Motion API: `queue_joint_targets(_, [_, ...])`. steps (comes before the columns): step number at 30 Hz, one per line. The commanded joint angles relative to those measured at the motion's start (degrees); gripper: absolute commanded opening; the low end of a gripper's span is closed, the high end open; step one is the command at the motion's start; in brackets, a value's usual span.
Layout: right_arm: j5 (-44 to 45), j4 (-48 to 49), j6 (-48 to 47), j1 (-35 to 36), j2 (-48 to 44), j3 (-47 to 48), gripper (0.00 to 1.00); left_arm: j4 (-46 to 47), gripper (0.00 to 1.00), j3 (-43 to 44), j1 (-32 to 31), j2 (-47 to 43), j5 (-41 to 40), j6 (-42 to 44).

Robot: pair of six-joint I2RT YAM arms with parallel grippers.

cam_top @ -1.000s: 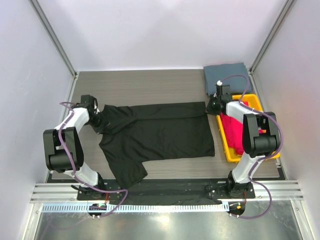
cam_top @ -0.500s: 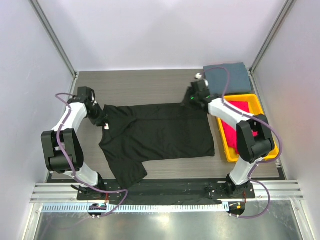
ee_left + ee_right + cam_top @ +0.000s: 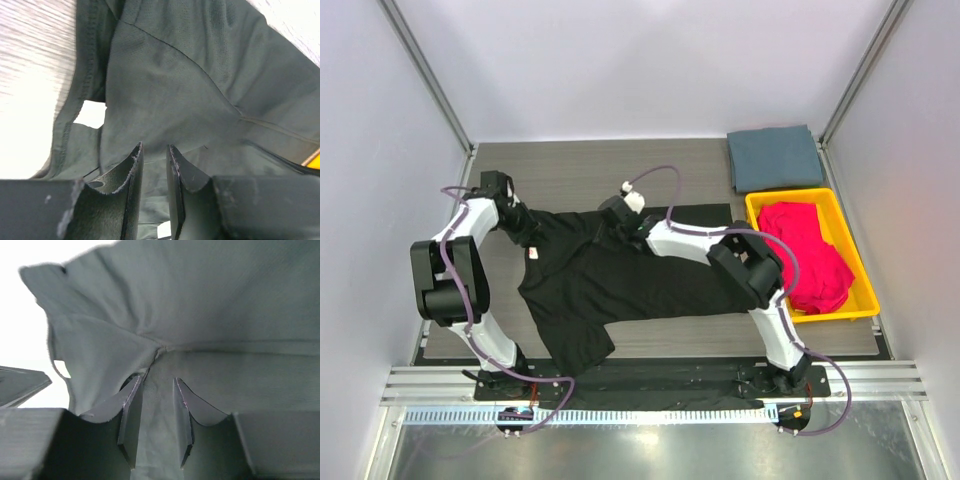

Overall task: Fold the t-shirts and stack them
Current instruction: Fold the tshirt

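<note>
A black t-shirt [image 3: 620,290] lies spread flat on the table, with its red-white neck label [image 3: 532,253] at the left. My left gripper [image 3: 524,230] sits low over the shirt's left shoulder. In the left wrist view its jaws [image 3: 154,146] stand a little apart, with black cloth beyond them and nothing pinched. My right gripper [image 3: 611,213] reaches across to the shirt's far edge, by a sleeve seam. It [image 3: 156,380] is open over the cloth. A folded grey-blue t-shirt [image 3: 775,158] lies at the back right. Magenta-red t-shirts [image 3: 807,255] fill the tray.
The yellow tray [image 3: 865,300] stands at the right edge of the table. The right arm [image 3: 700,243] lies across the black shirt's upper half. Bare wooden table [image 3: 570,170] shows behind the shirt, and side walls close in on both sides.
The right arm swung left from the tray side, across the shirt to its far middle edge. Both grippers went from shut to open. The left gripper shifted slightly away.
</note>
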Motion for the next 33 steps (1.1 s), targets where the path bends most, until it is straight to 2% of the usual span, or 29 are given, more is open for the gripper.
queue_joint_targets(1, [3.2, 2.3, 4.3, 2.2, 1.8, 4.6, 0.36, 2.3, 0.25, 1.0, 0.4, -0.1, 5.2, -0.6])
queue_joint_targets(4, [5.0, 2.1, 5.2, 4.3, 3.1, 5.5, 0.35, 3.2, 0.25, 1.3, 0.4, -1.2, 5.4, -1.2])
queue_joint_targets(11, [6.5, 2.4, 7.2, 5.2, 4.1, 5.4, 0.34, 2.9, 0.26, 0.2, 0.4, -3.3, 0.5, 0.1])
queue_joint_targets(15, [6.3, 2.5, 8.0, 5.4, 4.9, 5.4, 0.32, 2.7, 0.27, 0.2, 0.4, -4.9, 0.8, 0.1])
queue_joint_targets(33, [6.1, 2.1, 8.1, 6.0, 8.4, 8.4, 0.32, 2.8, 0.27, 0.2, 0.4, -5.0, 3.1, -0.2])
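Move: The sleeve-seam fold of the t-shirt lies about 5 cm to my right hand's left, some 2 cm back and 4 cm below. From that hand, the white patch is roughly 18 cm left and 4 cm back; the shirt's far left corner is about 18 cm left and 7 cm ahead. My left hand, waiting over the shirt's left edge, has the same fold about 15 cm to its right and 1 cm back, some 5 cm below. I finish my right hand's sweep across the shirt, carrying it about 5 cm left and sinking 2 or 3 cm while drawing back some 2 cm, until its still-open fingertips stand close over the sleeve-seam fold, with the fold's tail between them. My left hand stays open and, after a slight shift, lifts some 2 cm above the cloth. ##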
